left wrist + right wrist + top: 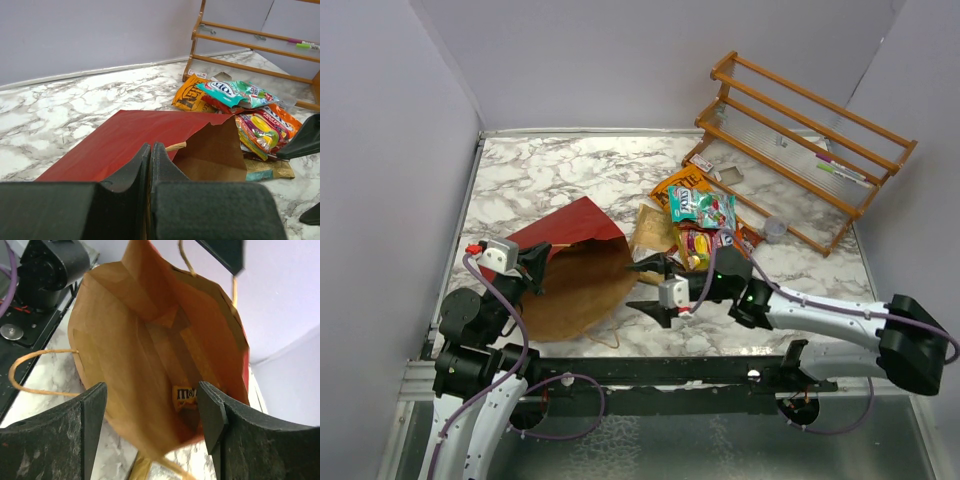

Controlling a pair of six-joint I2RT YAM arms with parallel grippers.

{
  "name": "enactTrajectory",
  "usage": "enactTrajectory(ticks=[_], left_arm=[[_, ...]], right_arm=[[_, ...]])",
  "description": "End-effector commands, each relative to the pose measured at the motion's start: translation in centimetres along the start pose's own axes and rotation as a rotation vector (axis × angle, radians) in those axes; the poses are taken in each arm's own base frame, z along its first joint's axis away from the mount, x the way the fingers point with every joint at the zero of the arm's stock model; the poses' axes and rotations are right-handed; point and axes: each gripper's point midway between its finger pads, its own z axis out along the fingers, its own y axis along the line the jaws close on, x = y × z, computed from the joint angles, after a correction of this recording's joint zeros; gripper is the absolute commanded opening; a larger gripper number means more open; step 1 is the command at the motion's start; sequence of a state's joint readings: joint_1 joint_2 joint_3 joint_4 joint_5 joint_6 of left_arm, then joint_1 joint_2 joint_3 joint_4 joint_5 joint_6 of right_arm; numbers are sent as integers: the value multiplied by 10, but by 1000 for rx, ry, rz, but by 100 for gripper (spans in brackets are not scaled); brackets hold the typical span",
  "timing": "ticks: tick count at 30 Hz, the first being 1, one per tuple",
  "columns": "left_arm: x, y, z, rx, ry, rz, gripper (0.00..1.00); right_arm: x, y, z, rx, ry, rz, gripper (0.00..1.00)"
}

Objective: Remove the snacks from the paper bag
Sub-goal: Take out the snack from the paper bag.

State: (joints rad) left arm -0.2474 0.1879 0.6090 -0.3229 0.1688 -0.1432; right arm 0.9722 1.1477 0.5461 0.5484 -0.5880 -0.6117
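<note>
The paper bag [568, 228] lies on its side, dark red outside, its brown mouth facing right. My left gripper [537, 264] is shut on the bag's upper string handle, with tan cord pinched between the jaws. At the mouth my right gripper [646, 287] stands open, nothing between its fingers [152, 395]. Deep inside the bag [125, 340] lies a yellow M&M's pack [186, 396]. Right of the bag is a pile of snacks [698, 215]: an orange Kettle bag [190, 95], a teal pack [235, 92], a tan bag [651, 230] and a yellow fruit-candy pack [262, 127].
A wooden slatted rack [800, 130] stands at the back right, with a small grey cup [775, 228] in front of it. The bag's other string handle [30, 371] loops onto the marble table [550, 170] near the front edge. Grey walls close in the left and back.
</note>
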Motion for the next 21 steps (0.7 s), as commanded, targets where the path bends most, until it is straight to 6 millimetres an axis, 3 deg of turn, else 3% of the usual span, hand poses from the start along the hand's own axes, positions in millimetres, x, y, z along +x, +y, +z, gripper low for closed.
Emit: enactTrajectory(ticks=[1,8,11,14,17,21], left_arm=[[-9,7,-1,-39,-45,-1,1],[-16,3,9,-22,-92,-60,2],[-14,0,15,0,-89,-81,2],[-16,0,14,2,-94,-65,2],[-14,2,13,-13,-90,-51,2],[-14,0,11,-3,-99,-54,2]], right_arm=[[7,-6,39,-58,88,-122,72],[1,4,88,-5,14,66,74],[19,11,104,51,75,94,75],[54,11,114,75,237,-17,74],[80,1,119,18,378,-234,74],[80,-16,130,-56,433,-439,73]])
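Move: The last snack, a yellow M&M's packet, lies deep in the tipped paper bag, some 20 cm to my right hand's left, about 7 cm farther out and 12 cm lower. The bag's mouth opens roughly 8 cm to this hand's left, slightly ahead and below. The teal snack on the pile is about 20 cm ahead, 15 cm right. From my left hand the packet is about 4 cm ahead, 3 cm left and 20 cm down. I drive my open right hand left through the bag's mouth towards the yellow packet, about 12 cm in all: nearly level at first, then dropping some 7 cm as it goes deeper, with a short push forward at the end. The fingers stay wide and tip down about 15 degrees. My left hand keeps its pinch on the bag's handle, easing a centimetre forward. ##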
